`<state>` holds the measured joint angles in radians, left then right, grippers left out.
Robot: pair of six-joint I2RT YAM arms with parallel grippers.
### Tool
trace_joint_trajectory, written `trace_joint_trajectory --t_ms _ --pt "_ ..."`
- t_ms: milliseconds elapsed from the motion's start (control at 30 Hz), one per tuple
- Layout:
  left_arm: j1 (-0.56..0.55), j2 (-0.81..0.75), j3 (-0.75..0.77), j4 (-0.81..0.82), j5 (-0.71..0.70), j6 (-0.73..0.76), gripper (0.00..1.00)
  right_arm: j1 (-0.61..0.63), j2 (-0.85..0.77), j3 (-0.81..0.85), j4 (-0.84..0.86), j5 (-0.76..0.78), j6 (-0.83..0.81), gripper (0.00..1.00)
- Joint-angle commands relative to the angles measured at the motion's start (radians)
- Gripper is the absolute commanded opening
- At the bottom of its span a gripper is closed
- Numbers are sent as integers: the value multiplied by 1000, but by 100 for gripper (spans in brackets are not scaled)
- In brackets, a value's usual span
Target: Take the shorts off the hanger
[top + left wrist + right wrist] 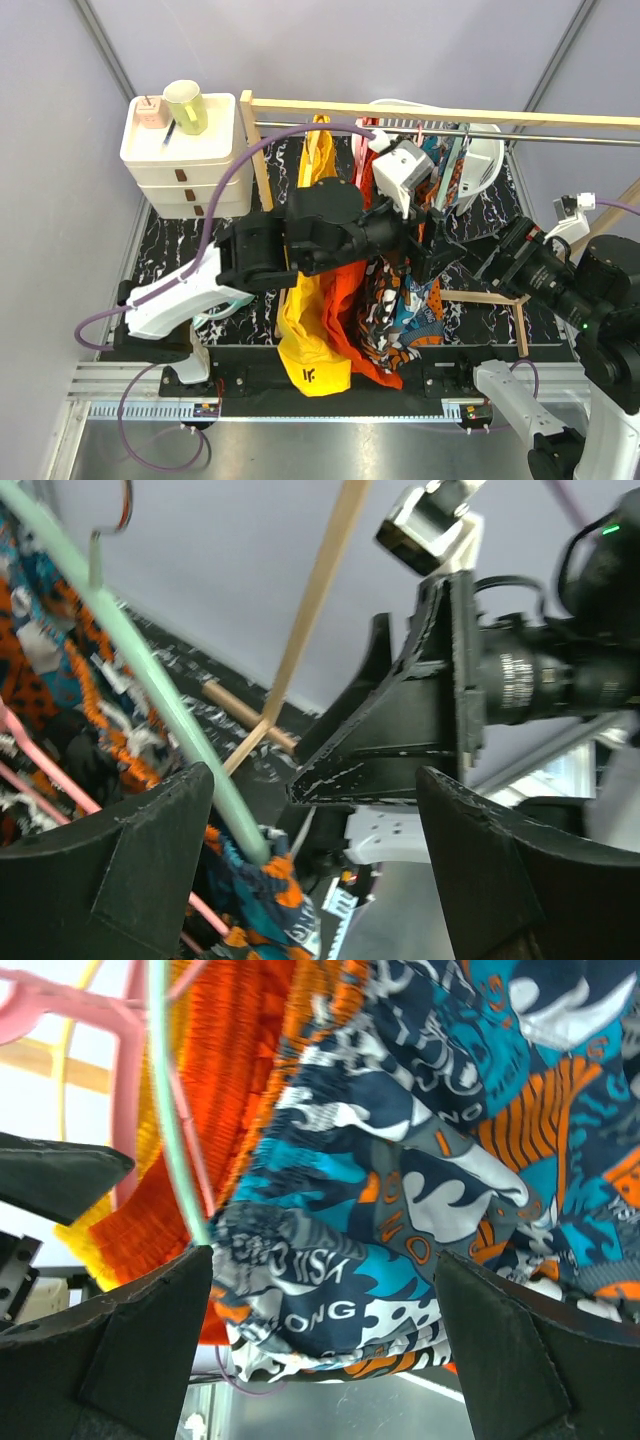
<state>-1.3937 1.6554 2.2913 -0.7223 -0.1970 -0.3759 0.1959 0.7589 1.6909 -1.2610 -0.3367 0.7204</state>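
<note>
The blue/teal and orange patterned shorts (405, 310) hang at the rack's middle on a mint-green hanger (170, 1110). In the right wrist view the shorts (400, 1210) fill the frame, their lower fold between the open fingers of my right gripper (322, 1260). My left gripper (315, 780) is open; the mint-green hanger bar (160, 690) runs beside its left finger (110, 870), with shorts fabric (265, 890) at the bar's end. A dark patterned cloth with orange and white (40, 660) hangs further left. From above, the left gripper (428, 235) and right gripper (480, 268) face each other by the shorts.
Plain yellow shorts (310, 340) and orange-red shorts (350, 290) hang left of the patterned ones. A pink hanger (130, 1060) sits beside the green one. A wooden frame (400, 108) and metal rail (520, 130) cross above. White drawers (185, 165) stand back left.
</note>
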Motion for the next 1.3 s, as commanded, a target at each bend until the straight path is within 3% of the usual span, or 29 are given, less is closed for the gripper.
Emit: trace_joint_trajectory --t_ms 0,133,267,400,533,1033,1133,1267 --pt "-25 -13 25 15 -148 19 84 -3 -32 -33 0 41 65 100" --pt "-42 6 19 -2 -283 -15 82 -3 -50 1 15 59 31 100" --pt "-54 49 60 -6 -318 -3 81 -3 -29 50 -43 113 4 100" --pt "-56 76 120 -51 -398 -12 70 -3 -1 87 -51 130 -29 100" --pt "-54 78 120 -51 -453 -5 67 -3 51 168 -37 174 -44 100" --pt "-56 214 174 -34 -619 103 67 -3 56 251 -127 258 -108 100" --pt "-56 233 177 -8 -636 144 63 -3 56 265 -140 272 -119 100" --pt "-56 250 175 20 -650 209 50 -3 62 276 -156 295 -128 100"
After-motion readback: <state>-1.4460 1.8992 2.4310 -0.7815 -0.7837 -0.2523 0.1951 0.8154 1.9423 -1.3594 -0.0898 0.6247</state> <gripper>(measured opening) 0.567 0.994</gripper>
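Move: The left hand goes for the shorts' waistband on the green hanger's near arm, about 8 cm ahead, 3 cm to its right and 6 cm below. The green hanger's near end is closer, some 3 cm ahead, level left to right and 2 cm lower. The pink hanger's near arm lies roughly 8 cm ahead, 4 cm left and 6 cm below. From the right hand the waistband is about 7 cm ahead, 6 cm left and 2 cm below. Forward about 8 cm, the left hand eases in along the green hanger's near arm, then sinks some 6 cm late on, drifting slightly right. It swings roughly 30 degrees counter-clockwise to point forward-right, its fingers partly closing with the hanger arm between them but not clamped. The right hand, still wide open, backs off right and up about 5 cm, turning slightly clockwise. ##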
